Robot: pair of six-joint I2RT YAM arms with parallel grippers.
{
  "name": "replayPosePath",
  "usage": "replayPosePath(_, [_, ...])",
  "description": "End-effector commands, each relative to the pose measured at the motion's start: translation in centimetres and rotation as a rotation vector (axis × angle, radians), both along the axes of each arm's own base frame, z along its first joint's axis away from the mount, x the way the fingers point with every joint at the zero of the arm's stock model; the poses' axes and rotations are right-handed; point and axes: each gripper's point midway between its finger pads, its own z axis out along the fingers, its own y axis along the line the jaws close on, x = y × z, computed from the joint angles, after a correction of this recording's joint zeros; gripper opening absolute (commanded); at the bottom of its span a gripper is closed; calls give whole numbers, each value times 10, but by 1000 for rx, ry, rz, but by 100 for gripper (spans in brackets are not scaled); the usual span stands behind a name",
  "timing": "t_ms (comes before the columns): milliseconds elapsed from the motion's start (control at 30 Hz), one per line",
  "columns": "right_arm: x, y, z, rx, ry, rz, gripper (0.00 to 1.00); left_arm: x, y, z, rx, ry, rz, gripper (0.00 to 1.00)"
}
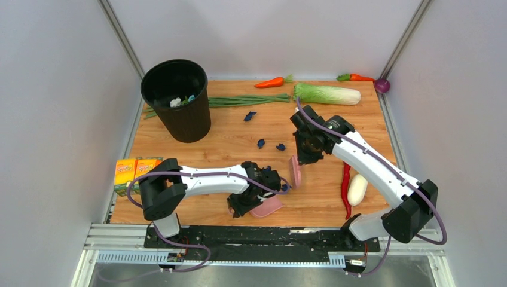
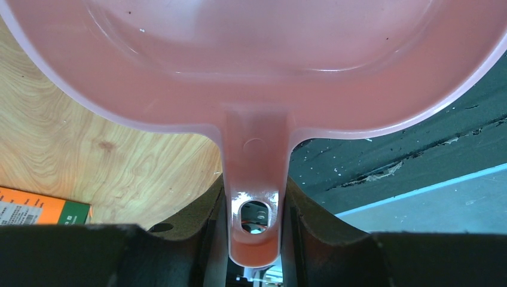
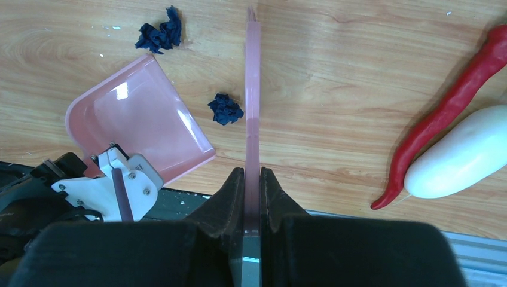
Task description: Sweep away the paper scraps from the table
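Note:
Several dark navy paper scraps lie on the wood table [image 1: 227, 149]: one [image 1: 250, 116] near the green onions, two [image 1: 260, 143] [image 1: 280, 146] mid-table, two [image 1: 286, 186] by the brush. My right gripper [image 1: 302, 156] is shut on the handle of the pink brush [image 1: 295, 171], which stands edge-on [image 3: 253, 89] in the right wrist view, between the fingertips [image 3: 252, 179]. Two scraps [image 3: 226, 109] [image 3: 160, 34] lie left of it. My left gripper [image 1: 246, 206] is shut on the handle [image 2: 254, 197] of the pink dustpan [image 1: 267, 207], which lies at the table's near edge [image 3: 140, 125].
A black bin [image 1: 176, 98] with white and light-blue trash stands at the back left. Green onions [image 1: 245, 100], carrots [image 1: 272, 82], a cabbage [image 1: 327, 94] and a purple onion [image 1: 382, 85] line the back. A red chili [image 1: 345, 188] and white radish [image 1: 357, 189] lie right; boxes [image 1: 136, 170] left; a metal rail [image 1: 257, 239] in front.

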Motion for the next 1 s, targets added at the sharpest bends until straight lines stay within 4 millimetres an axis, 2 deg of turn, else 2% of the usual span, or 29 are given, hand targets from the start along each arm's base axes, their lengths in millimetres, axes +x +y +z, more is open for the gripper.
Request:
replayPosePath(0, [10,9,-2,2,-39,59,0,3,-5,5,-9,-9,-39,0])
replayPosePath(100, [9,14,-5,10,-31,86,0,3,-4,6,-12,-14,-39,0])
replayPosePath(267, [1,34,3,53,-43,174,0,8,-4,4,4,-34,-40,0])
replayPosePath(533, [-25,60,1,146,5,299,0,16,-9,2,27,-59,-49,0])
replayPosePath(733, [-33,71,10,218,9,303,0,17,-13,3,17,-63,-47,0])
replayPosePath(967, [-38,74,22,278,-4,296,0,17,-12,5,9,-72,-38,0])
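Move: Just left of the brush head lies the near scrap, about 5 cm left of the right hand, 6 cm back and some 15 cm below it. The dustpan's tray is about 13 cm left and 8 cm back, the second scrap some 11 cm left and level, the third about 7 cm left and 7 cm ahead, all similarly low. From the left hand, the near scrap lies roughly 15 cm right, 7 cm ahead and slightly below. Sweeping left and somewhat back, the right hand keeps its grip on the brush and carries it about 6 cm left and 3 cm back across the near scrap's place to the dustpan's open edge, turning some 15 degrees counter-clockwise while the brush head tilts out leftward. The left hand, still holding the pan by its handle, eases it about 1 cm forward. ##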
